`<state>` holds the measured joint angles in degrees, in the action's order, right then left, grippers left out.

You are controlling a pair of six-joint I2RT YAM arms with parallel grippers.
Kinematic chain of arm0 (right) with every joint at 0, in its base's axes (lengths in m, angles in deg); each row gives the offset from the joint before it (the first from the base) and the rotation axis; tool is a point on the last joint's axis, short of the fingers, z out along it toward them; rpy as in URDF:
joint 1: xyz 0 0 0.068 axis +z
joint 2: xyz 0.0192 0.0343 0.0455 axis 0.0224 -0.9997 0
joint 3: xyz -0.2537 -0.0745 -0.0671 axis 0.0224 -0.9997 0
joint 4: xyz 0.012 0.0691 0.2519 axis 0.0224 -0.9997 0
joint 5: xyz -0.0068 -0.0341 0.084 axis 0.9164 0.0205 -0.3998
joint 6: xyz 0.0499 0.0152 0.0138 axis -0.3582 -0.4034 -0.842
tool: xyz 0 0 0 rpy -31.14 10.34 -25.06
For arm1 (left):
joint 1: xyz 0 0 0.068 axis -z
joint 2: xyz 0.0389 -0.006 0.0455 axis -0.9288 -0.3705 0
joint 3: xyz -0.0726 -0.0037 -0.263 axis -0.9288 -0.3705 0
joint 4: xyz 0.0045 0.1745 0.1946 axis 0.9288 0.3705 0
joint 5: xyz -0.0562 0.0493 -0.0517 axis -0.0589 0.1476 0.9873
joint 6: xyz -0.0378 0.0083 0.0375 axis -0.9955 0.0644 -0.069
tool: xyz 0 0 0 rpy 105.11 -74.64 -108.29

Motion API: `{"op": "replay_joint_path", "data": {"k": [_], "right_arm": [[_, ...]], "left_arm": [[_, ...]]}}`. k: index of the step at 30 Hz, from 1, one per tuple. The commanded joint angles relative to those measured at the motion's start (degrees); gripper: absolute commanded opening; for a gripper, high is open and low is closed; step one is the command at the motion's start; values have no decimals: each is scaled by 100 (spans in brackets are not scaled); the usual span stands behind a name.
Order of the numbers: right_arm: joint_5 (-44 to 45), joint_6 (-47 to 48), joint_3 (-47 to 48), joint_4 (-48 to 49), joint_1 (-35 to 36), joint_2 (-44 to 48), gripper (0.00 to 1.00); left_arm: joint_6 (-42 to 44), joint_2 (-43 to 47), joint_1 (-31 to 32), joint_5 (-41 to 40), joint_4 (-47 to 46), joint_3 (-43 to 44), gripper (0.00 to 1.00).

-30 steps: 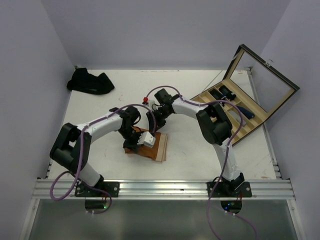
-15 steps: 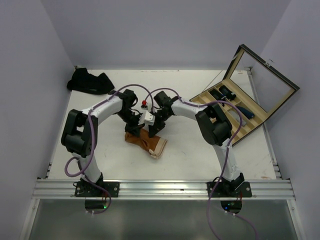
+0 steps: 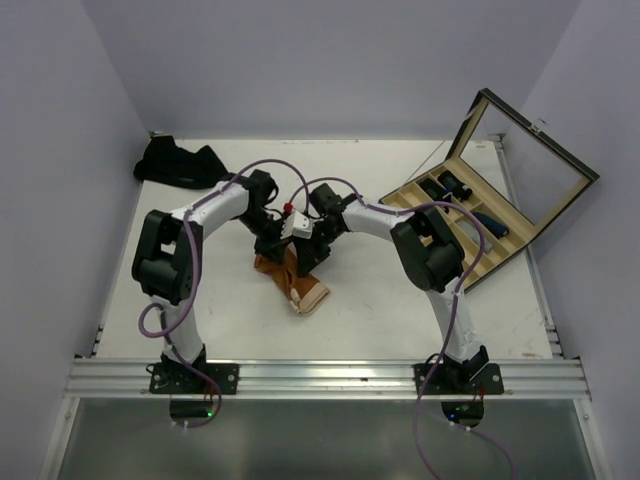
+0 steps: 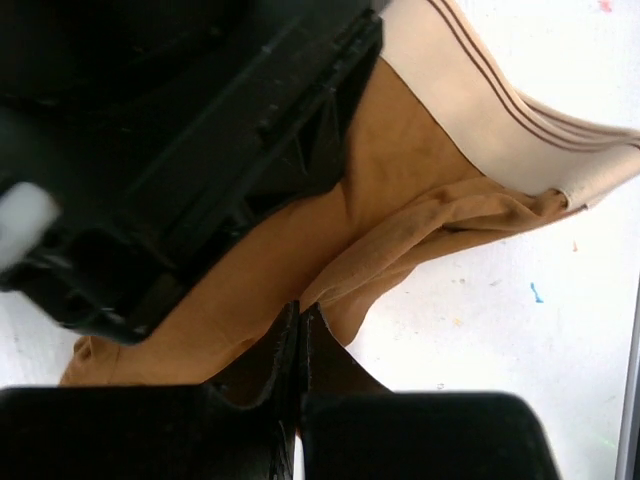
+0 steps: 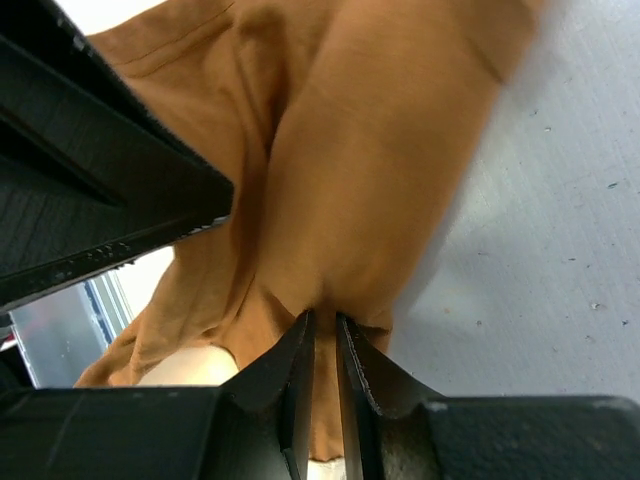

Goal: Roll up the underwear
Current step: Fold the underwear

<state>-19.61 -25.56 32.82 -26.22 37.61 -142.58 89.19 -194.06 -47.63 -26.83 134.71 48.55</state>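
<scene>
The rust-orange underwear (image 3: 286,272) lies mid-table, its cream waistband (image 3: 312,298) trailing toward the near side. My left gripper (image 3: 276,247) and right gripper (image 3: 303,264) meet over its far end. In the left wrist view the left gripper (image 4: 300,312) is shut, tips pinching a fold of the orange cloth (image 4: 400,180). The right wrist view shows the right gripper (image 5: 325,322) slightly open around a bunch of the same cloth (image 5: 380,150), a strip of it running between the jaws.
A dark pile of underwear (image 3: 180,163) sits at the back left corner. The wooden compartment box (image 3: 470,235) with its raised glass lid (image 3: 520,160) stands at the right, dark rolls (image 3: 450,185) in its cells. Each arm crowds the other's wrist view.
The left gripper has moved from the cloth's near side up toward the far side beside the right gripper. The underwear has drawn into a narrower, bunched shape with the waistband hanging nearest.
</scene>
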Motion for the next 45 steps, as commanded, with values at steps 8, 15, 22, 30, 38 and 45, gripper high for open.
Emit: {"op": "replay_joint_path", "data": {"k": [8, 15, 22, 30, 38, 45], "right_arm": [[88, -87, -197, 95, 66, 68, 20], [71, -605, -311, 245, 22, 120, 22], [-79, -1546, -917, 623, -540, 857, 32], [-368, -1757, -1374, 438, -1296, 1490, 29], [252, -1671, -1505, 1131, -928, 3139, 31], [2107, -334, -1481, 615, -6, 3926, 61]], "left_arm": [[-447, -570, -32, 10, -689, 393, 0], [-746, -685, 56, -113, -1330, 104, 0], [-948, -816, 56, -517, -1770, -240, 2], [-948, -1116, 179, -930, -1683, -91, 4], [-1019, -1537, 267, -992, -1174, 339, 5], [-1203, -1907, 276, -957, -944, 665, 6]]}}
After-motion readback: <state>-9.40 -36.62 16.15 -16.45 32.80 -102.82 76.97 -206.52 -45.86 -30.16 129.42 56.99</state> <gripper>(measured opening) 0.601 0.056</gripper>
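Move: The left hand holds a raised side edge of the underwear; the underwear's middle lies about 4 cm back, 4 cm right and 5 cm below it, with the pale waistband some 9 cm back and 10 cm right. The right hand's fingertips are low in the fold: from them the underwear's middle is roughly 3 cm back and 3 cm left, the waistband 7 cm back and 3 cm right. The open box stands about 38 cm right and 13 cm ahead of the right hand. The left hand carries the held edge down and forward, about 4 cm each way and a little to the right, laying it onto the underwear strip, then stays there low with its fingers all but shut on the cloth. The right hand first keeps still in the fold, then draws out low to the right and forward by some 8 cm with its wrist turning clockwise, and rises clear by nearly 20 cm, its fingers opening wider as it leaves the cloth. ##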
